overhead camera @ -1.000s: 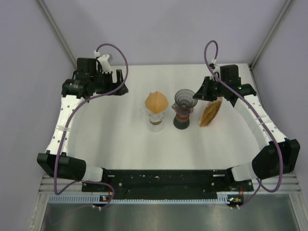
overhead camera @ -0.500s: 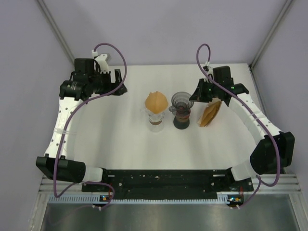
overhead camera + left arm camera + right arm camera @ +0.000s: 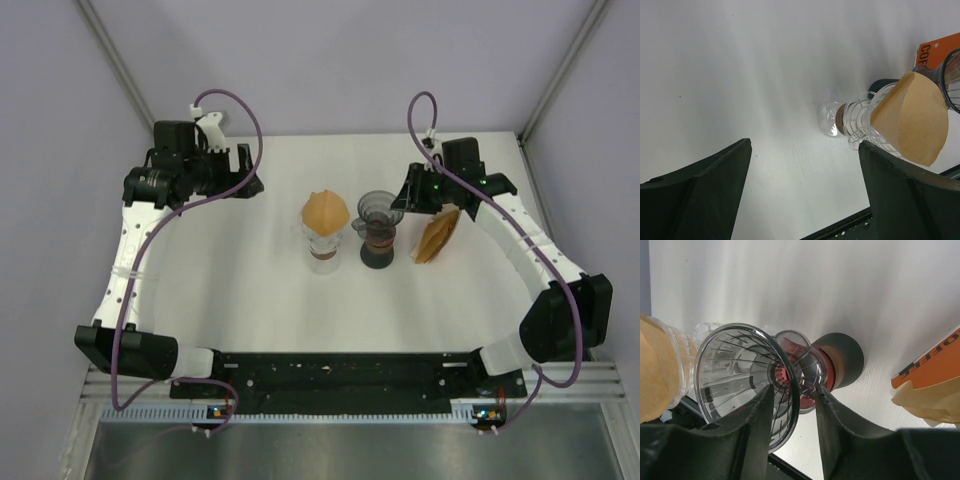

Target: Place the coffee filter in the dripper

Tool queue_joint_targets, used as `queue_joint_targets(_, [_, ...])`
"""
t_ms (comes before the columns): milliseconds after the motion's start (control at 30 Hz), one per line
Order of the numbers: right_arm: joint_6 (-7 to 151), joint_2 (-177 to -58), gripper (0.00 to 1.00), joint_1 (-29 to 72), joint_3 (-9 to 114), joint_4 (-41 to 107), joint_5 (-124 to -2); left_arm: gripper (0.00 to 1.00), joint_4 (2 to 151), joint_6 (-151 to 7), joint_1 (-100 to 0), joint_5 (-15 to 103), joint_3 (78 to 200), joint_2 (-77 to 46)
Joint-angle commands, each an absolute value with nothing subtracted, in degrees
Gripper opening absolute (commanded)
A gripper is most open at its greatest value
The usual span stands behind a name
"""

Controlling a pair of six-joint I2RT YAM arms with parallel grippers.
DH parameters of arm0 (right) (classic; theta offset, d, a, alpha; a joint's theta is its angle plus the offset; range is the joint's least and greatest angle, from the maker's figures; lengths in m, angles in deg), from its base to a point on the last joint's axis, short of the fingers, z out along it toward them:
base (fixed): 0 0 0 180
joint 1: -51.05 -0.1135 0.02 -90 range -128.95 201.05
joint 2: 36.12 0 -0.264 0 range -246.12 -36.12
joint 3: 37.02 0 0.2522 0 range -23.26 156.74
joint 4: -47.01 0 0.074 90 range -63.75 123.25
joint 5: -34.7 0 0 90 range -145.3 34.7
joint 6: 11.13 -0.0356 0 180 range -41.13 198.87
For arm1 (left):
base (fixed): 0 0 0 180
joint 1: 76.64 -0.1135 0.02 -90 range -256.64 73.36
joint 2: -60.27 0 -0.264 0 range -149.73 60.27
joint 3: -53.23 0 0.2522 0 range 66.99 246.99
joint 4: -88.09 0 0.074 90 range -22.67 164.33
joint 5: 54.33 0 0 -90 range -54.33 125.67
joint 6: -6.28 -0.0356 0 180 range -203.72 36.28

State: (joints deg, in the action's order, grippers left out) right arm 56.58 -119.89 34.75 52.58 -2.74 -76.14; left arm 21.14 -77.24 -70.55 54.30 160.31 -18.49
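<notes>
A brown paper coffee filter [image 3: 325, 210] sits as a cone in a clear glass dripper [image 3: 860, 120] at the table's middle; it also shows in the wrist views [image 3: 912, 117] [image 3: 655, 370]. Just to its right stands a smoky ribbed dripper [image 3: 378, 207] [image 3: 735, 370] on a dark base [image 3: 378, 252]. My right gripper [image 3: 405, 200] [image 3: 795, 390] straddles that dripper's rim, one finger inside the cone and one outside, jaws slightly apart with a gap to the rim. My left gripper [image 3: 250, 185] [image 3: 805, 145] hangs wide open and empty at the back left.
An orange pack of paper filters [image 3: 438, 237] [image 3: 935, 380] lies right of the smoky dripper, under the right arm. Purple cables loop over both arms. Grey walls close in the table at the back and both sides.
The right arm dipped a little at the smoky dripper, then its shut jaws parted around the rim. The left arm and the clear dripper stayed put; the smoky one shifted a little left and down.
</notes>
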Motion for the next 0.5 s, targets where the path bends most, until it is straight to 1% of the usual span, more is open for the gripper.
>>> queue_joint_targets(0, [58.47, -118.22, 0.41, 34.52, 57.15, -3.92, -74.73, 0.94, 22.39, -77.57, -70.92, 55.18, 161.39, -16.54])
queue_joint_targets(133, [60.50, -116.81, 0.49, 34.70, 61.90, -9.01, -68.94, 0.94, 22.39, -77.66, -70.92, 55.18, 161.30, -16.54])
queue_joint_targets(200, [59.02, -114.97, 0.60, 35.22, 63.22, -10.86, -62.02, 0.94, 22.30, -77.74, -70.92, 55.35, 161.21, -16.45])
queue_joint_targets(267, [57.52, -112.17, 0.63, 36.89, 62.18, -11.05, -55.50, 0.94, 22.30, -77.83, -71.01, 55.61, 161.21, -16.28])
queue_joint_targets(300, [56.73, -110.84, 0.63, 38.03, 61.04, -10.78, -52.17, 0.94, 22.30, -77.92, -71.01, 55.70, 161.21, -16.19])
queue_joint_targets(367, [55.23, -107.59, 0.63, 41.10, 57.53, -9.30, -50.56, 0.94, 22.30, -77.92, -71.01, 55.97, 161.21, -16.10])
queue_joint_targets(400, [54.88, -106.62, 0.61, 41.81, 55.25, -8.33, -49.94, 0.94, 22.39, -77.92, -71.01, 56.14, 161.21, -16.10])
queue_joint_targets(467, [54.00, -105.38, 0.52, 41.91, 51.12, -7.88, -47.57, 0.94, 22.30, -77.83, -71.01, 56.32, 161.21, -16.10])
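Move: The right hand, its fingers already parting about the dark dripper's right rim, has the filter pack next: about 9 cm to its right, level with it fore and aft, and some 13 cm below. The dripper's middle lies roughly 3 cm to the hand's left and 3 cm down, seated on the red-and-black server; the clear dripper with its paper is about 14 cm left. From the left hand the pack is some 38 cm right, 23 cm below. The right hand spreads its fingers wider and comes free of the dark dripper's rim, first lifting, then sweeping ever faster to its right, about 9 cm across and 6 to 7 cm up in all, out over the filter pack. On the way the wrist swings some 20 degrees clockwise and tips the fingers up by about 10, so that they end empty and open, high above the pack. ##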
